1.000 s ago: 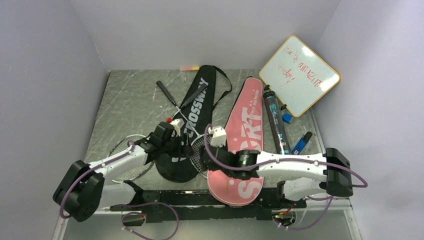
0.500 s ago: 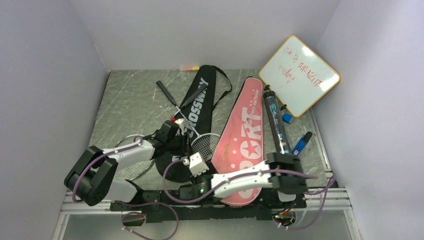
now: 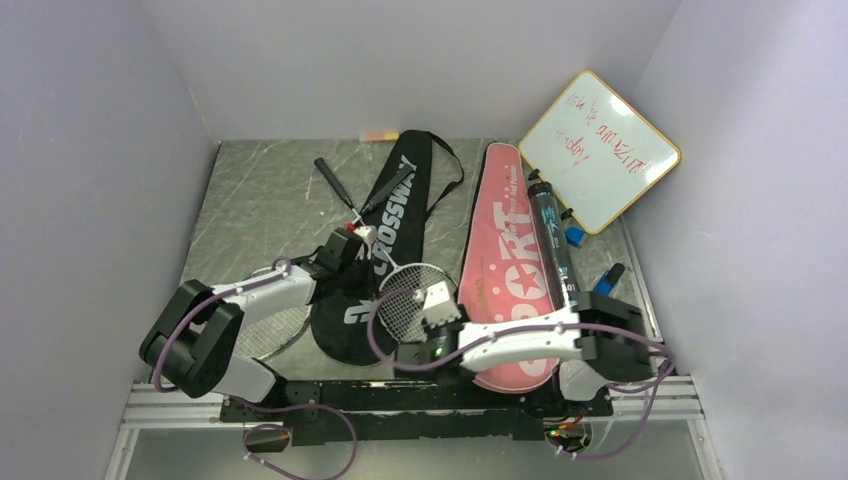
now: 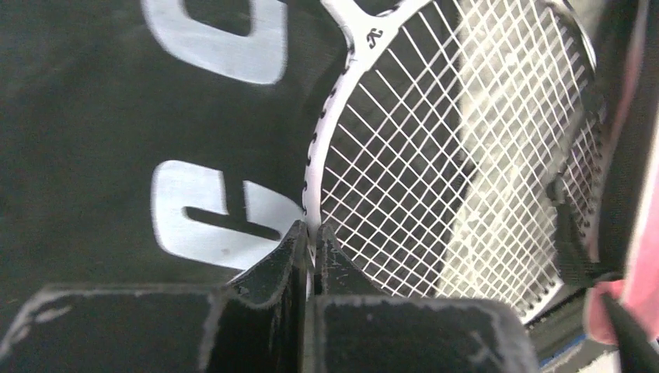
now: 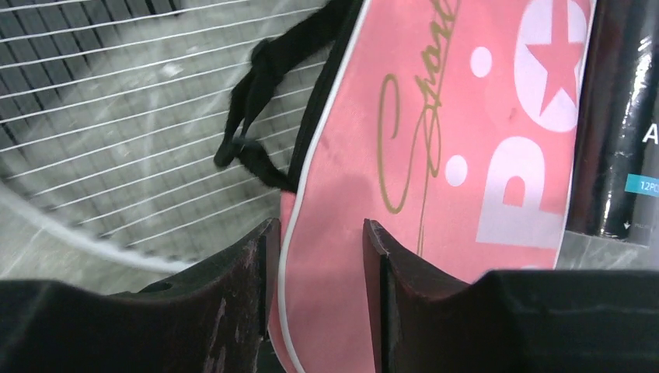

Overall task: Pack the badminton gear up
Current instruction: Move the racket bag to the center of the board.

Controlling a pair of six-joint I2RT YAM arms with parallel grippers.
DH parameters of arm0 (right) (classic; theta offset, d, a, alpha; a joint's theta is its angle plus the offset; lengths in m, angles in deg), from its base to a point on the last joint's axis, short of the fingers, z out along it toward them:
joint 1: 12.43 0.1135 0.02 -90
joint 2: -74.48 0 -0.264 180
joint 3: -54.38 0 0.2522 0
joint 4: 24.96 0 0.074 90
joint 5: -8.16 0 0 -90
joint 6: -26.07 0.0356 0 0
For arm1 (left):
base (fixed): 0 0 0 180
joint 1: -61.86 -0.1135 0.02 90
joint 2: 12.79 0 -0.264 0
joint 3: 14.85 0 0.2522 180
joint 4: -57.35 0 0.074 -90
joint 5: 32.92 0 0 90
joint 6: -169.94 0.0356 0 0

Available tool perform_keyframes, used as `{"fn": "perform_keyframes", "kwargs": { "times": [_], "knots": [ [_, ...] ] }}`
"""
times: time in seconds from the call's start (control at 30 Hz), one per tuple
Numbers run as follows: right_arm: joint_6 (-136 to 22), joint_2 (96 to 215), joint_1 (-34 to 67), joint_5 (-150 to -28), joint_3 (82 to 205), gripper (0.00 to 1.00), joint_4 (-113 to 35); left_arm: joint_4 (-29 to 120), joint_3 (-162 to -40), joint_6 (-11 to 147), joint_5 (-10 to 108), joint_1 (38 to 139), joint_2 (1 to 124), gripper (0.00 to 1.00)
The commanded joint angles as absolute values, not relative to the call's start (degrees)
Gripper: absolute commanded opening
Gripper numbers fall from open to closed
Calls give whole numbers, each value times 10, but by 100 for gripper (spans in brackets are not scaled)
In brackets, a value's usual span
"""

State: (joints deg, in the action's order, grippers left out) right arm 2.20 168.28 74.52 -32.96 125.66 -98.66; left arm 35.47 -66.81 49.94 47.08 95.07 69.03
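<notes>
My left gripper (image 4: 311, 229) is shut on the rim of the white-framed racket (image 4: 334, 101), which lies on the black "CROSSWAY" cover (image 4: 116, 116). From above, the left gripper (image 3: 368, 268) sits at the left side of the racket head (image 3: 408, 298). My right gripper (image 5: 319, 225) is open, its fingers either side of the white-piped edge of the pink "SPORT" cover (image 5: 466, 116). The right gripper (image 3: 452, 318) is at the pink cover's (image 3: 510, 260) near left side. The dark tube (image 3: 553, 245) lies along the cover's right side. A second racket head (image 3: 270, 325) lies under the left arm.
A whiteboard (image 3: 598, 150) leans in the back right corner, with blue markers (image 3: 605, 283) by the tube. A small pink-yellow marker (image 3: 379, 135) lies at the back wall. A black strap (image 5: 256, 116) trails beside the pink cover. Walls close in left, right and behind.
My left gripper has closed on the white racket's rim. The right arm swung down and across to the pink cover's edge, its fingers narrowing. The pink cover has shifted right, against the tube.
</notes>
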Motion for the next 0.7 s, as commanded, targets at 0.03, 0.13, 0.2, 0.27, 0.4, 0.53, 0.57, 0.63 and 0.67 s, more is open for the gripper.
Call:
{"fn": "perform_keyframes", "kwargs": {
  "times": [0.03,0.13,0.2,0.27,0.4,0.53,0.57,0.63,0.67],
  "knots": [
    [-51,1570,633,-326,1180,46,-923,294,-698,528,540,928,641,5],
    [-97,1504,568,-344,1143,49,-864,261,-706,516,568,913,601,5],
    [-139,1458,529,-365,1126,55,-820,235,-712,506,607,902,575,5],
    [-189,1424,497,-399,1117,59,-767,226,-713,499,618,898,554,6],
    [-279,1393,480,-497,1129,94,-685,191,-744,516,601,896,554,6],
    [-328,1399,478,-625,1144,98,-601,140,-784,557,577,896,572,7],
    [-333,1412,478,-656,1150,97,-583,125,-789,576,576,896,574,7],
    [-338,1444,476,-684,1165,96,-555,102,-797,604,576,896,578,8],
    [-340,1464,475,-691,1175,95,-547,89,-801,614,576,896,580,9]
  ]
}}
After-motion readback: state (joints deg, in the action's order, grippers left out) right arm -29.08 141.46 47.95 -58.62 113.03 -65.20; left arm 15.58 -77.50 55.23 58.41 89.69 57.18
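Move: My right hand is at the left edge of the near half of the pink racket bag, the bag's middle lying about 18 cm ahead, 10 cm to the right and 3 cm below. The black shuttlecock tube is some 24 cm ahead and 19 cm right, just beyond that bag. My left hand is closed on the left rim of the white racket, whose head is centred about 9 cm to its right and 2 cm back; the black bag's middle is roughly 15 cm ahead. I drive the right hand forward and right, about 7 cm each way, shoving the pink bag by its left edge towards the tube; then I spread the fingers wide off it and swing back left about 8 cm, rising and rolling my left side up some 30 degrees. Meanwhile my left hand draws the racket rim left about 6 cm, then comes clear upward, fingers still shut. ##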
